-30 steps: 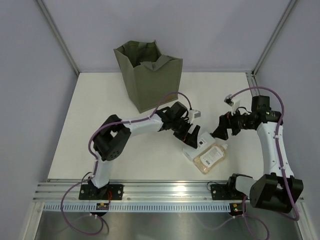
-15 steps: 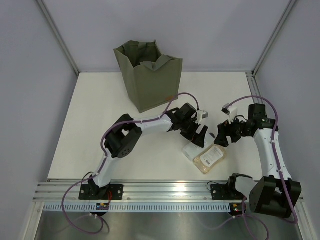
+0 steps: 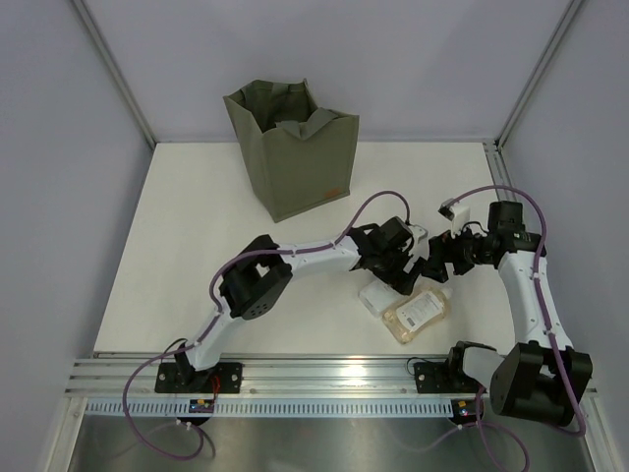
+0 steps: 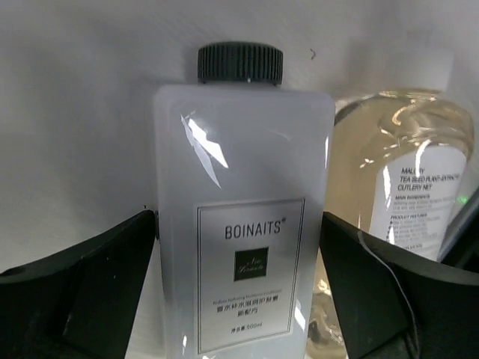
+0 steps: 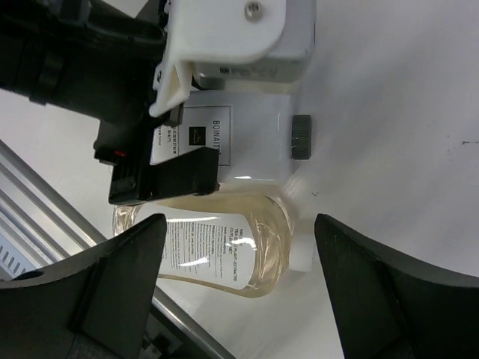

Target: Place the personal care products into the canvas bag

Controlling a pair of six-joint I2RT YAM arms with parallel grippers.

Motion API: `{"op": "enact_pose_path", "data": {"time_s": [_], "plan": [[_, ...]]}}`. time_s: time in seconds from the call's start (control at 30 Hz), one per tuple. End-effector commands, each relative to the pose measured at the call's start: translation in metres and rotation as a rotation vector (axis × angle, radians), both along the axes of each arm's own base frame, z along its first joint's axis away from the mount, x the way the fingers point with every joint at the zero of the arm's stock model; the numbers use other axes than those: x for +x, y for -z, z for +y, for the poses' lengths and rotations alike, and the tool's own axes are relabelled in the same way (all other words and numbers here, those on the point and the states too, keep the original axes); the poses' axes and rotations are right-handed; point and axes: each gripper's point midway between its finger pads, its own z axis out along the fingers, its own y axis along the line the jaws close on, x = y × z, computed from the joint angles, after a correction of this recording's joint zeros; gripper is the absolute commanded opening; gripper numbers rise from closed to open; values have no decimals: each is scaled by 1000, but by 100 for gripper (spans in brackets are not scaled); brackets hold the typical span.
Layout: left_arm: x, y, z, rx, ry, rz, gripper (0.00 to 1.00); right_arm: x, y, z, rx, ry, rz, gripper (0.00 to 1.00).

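Note:
The flat white bottle [image 4: 243, 149] with a black cap and a BOINAITS label lies on the table. My left gripper [image 4: 238, 215] is open, with a jaw on each side of the bottle. From above, the left gripper [image 3: 405, 275] covers most of the white bottle [image 3: 373, 297]. A clear amber-liquid bottle [image 3: 418, 315] lies right beside it. My right gripper [image 5: 239, 221] is open just above the amber bottle [image 5: 224, 250], close to the left gripper. From above, the right gripper [image 3: 434, 270] is next to the left one. The canvas bag [image 3: 290, 147] stands upright at the back. No other products are in view.
The left arm's white camera housing [image 5: 232, 30] and black finger [image 5: 165, 176] crowd the right wrist view. An aluminium rail [image 3: 324, 379] runs along the near table edge. Enclosure walls stand left, right and behind the bag.
My left gripper has moved right and down over the white bottle. My right gripper has moved down toward the amber bottle. The amber bottle has moved slightly right, and the bag has not moved.

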Motion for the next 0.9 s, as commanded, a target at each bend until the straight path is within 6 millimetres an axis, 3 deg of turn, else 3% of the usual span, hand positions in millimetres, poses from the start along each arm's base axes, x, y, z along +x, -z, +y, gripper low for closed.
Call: {"op": "enact_pose_path", "data": {"time_s": [0.0, 0.27, 0.37, 0.47, 0.6, 0.7, 0.77, 0.87], "plan": [[2, 48, 32, 233, -104, -28, 89, 10, -11, -5, -25, 40, -78, 88], [23, 68, 80, 414, -254, -135, 77, 13, -15, -10, -38, 85, -111, 89], [40, 72, 120, 537, -326, -199, 72, 15, -16, -11, -32, 97, -114, 89], [46, 81, 154, 595, -365, -179, 76, 17, -16, -9, -15, 86, -109, 90], [42, 88, 171, 613, -363, -149, 89, 25, -18, -6, 23, 90, -96, 91], [41, 95, 178, 654, -360, -150, 90, 32, -22, -2, 50, 83, -98, 91], [41, 94, 179, 661, -369, -152, 80, 35, -23, -2, 60, 80, -96, 91], [41, 88, 185, 659, -379, -171, 37, 42, -28, -1, 73, 68, -99, 90]]}}
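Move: The left hand, low over the table, has its open fingers straddling the capped end of the white bottle, whose middle lies about 5 cm to the left, 2 cm back and 2 cm below. The amber bottle lies some 8 cm back and 1 cm right of that hand; the canvas bag stands roughly 22 cm ahead and 26 cm left, its middle about 8 cm higher. From the right hand, the white bottle is about 11 cm left, 3 cm back and 12 cm down. With the white bottle between its fingers, the left hand first eases forward and sinks about 2 cm, then sweeps left and forward some 13 cm towards the canvas bag, dragging the bottle out from beside the amber one while turning some 25 degrees counter-clockwise and tilting its fingers closer to straight down. Near the end the fingers close further, pinching the bottle's sides, while the empty right hand stays open above and creeps about 2 cm forward. ##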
